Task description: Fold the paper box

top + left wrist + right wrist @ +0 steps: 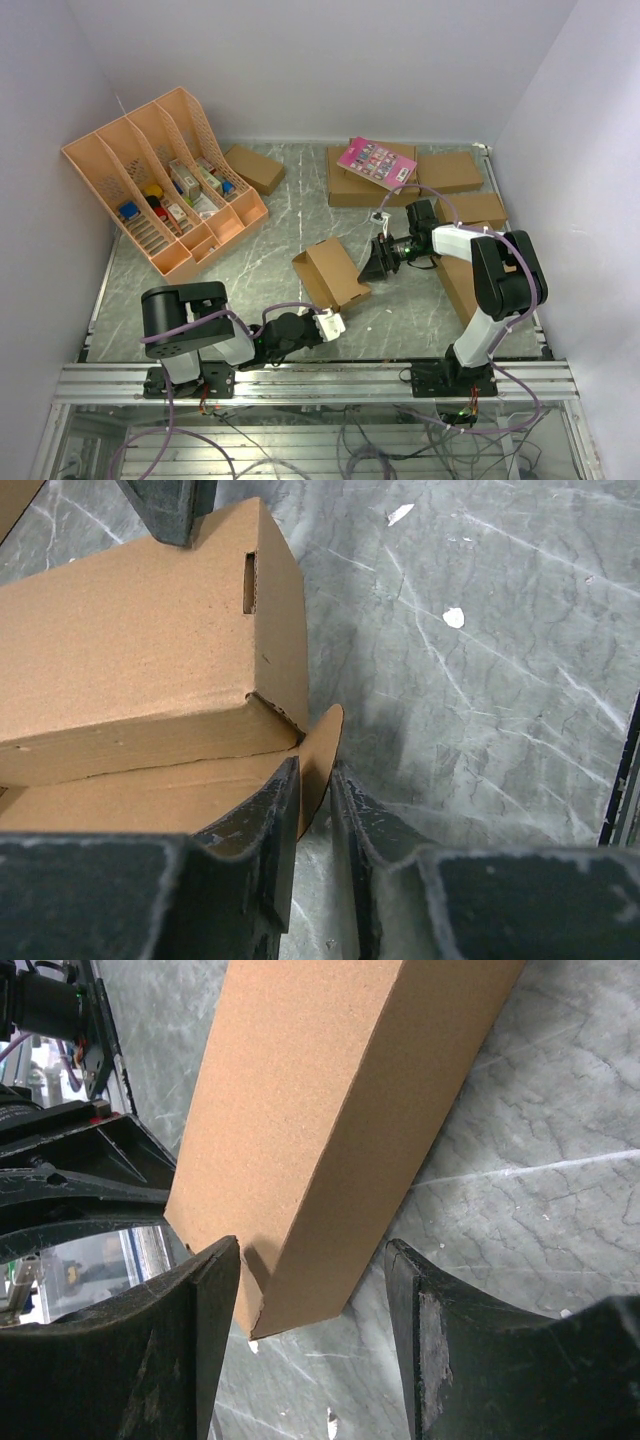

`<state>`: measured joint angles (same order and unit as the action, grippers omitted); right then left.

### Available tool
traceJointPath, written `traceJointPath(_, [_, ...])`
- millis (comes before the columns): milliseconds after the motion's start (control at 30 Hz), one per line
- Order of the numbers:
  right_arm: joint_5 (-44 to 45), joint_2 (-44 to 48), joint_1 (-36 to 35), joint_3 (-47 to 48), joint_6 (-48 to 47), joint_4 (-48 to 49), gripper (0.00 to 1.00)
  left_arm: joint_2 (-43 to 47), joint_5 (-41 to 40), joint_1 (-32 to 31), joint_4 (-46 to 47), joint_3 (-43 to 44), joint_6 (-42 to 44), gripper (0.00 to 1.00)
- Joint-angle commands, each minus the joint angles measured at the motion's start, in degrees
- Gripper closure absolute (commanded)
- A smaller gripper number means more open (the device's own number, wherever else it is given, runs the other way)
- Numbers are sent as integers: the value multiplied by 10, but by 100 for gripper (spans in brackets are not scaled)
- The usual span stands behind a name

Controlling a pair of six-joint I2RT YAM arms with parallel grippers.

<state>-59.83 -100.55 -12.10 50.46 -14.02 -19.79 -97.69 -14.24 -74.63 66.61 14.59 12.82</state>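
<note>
The paper box [335, 272] lies mid-table as a partly folded narrow brown oblong, with a slot [249, 582] in its end panel and a rounded flap [322, 742] sticking out at the near corner. My left gripper [328, 320] sits at that near end. Its jaws [315, 775] stand narrowly apart around the rounded flap, which leans on the left finger [270, 820] while a gap shows to the other one. My right gripper [372, 265] is open at the box's near right corner, straddling it. One finger [215, 1290] is at the box corner, the other [420, 1310] stands apart.
An orange file organiser [165, 175] with small items stands at the back left. Flat brown boxes lie along the back [255, 168] [450, 172] [475, 210], one bearing a pink card [376, 160]. Another flat box [458, 285] lies under the right arm. A metal rail [320, 380] borders the near edge.
</note>
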Motion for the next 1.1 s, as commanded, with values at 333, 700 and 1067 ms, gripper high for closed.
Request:
traceJointPath(333, [13,-22,-2,14,2,-6,42,-2,9,10,40,7,-34,89])
traceJointPath(700, [23,-24,-2,13,6,-4,42,-5,11,19,51,-1,-60,93])
traceJointPath(1067, [34,-28,-5,14,6,-5,42,-22,4,29,90,-15,-82,93])
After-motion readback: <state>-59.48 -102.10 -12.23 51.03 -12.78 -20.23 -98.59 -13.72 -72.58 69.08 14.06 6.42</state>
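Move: The box's narrow end flap stands just beyond the left fingertips, already between them, about 1 cm forward and 1 cm right, level with them. From the left hand the raised box body is centred some 9 cm forward and 1 cm right, and the low open panel about 8 cm forward and 6 cm left. From the right hand, whose fingertip already rests on the body's top, the flap is roughly 9 cm back, 8 cm left and 2 cm lower. Close the left gripper from part open to nearly shut so it pinches the end flap standing between its fingers. Keep the hand almost in place, easing it forward less than 1 cm towards the box and rolling it some 5 degrees counter-clockwise as seen from behind the hand. Keep the right fingertip on the box's top, sinking about half a centimetre, with that gripper still open. ##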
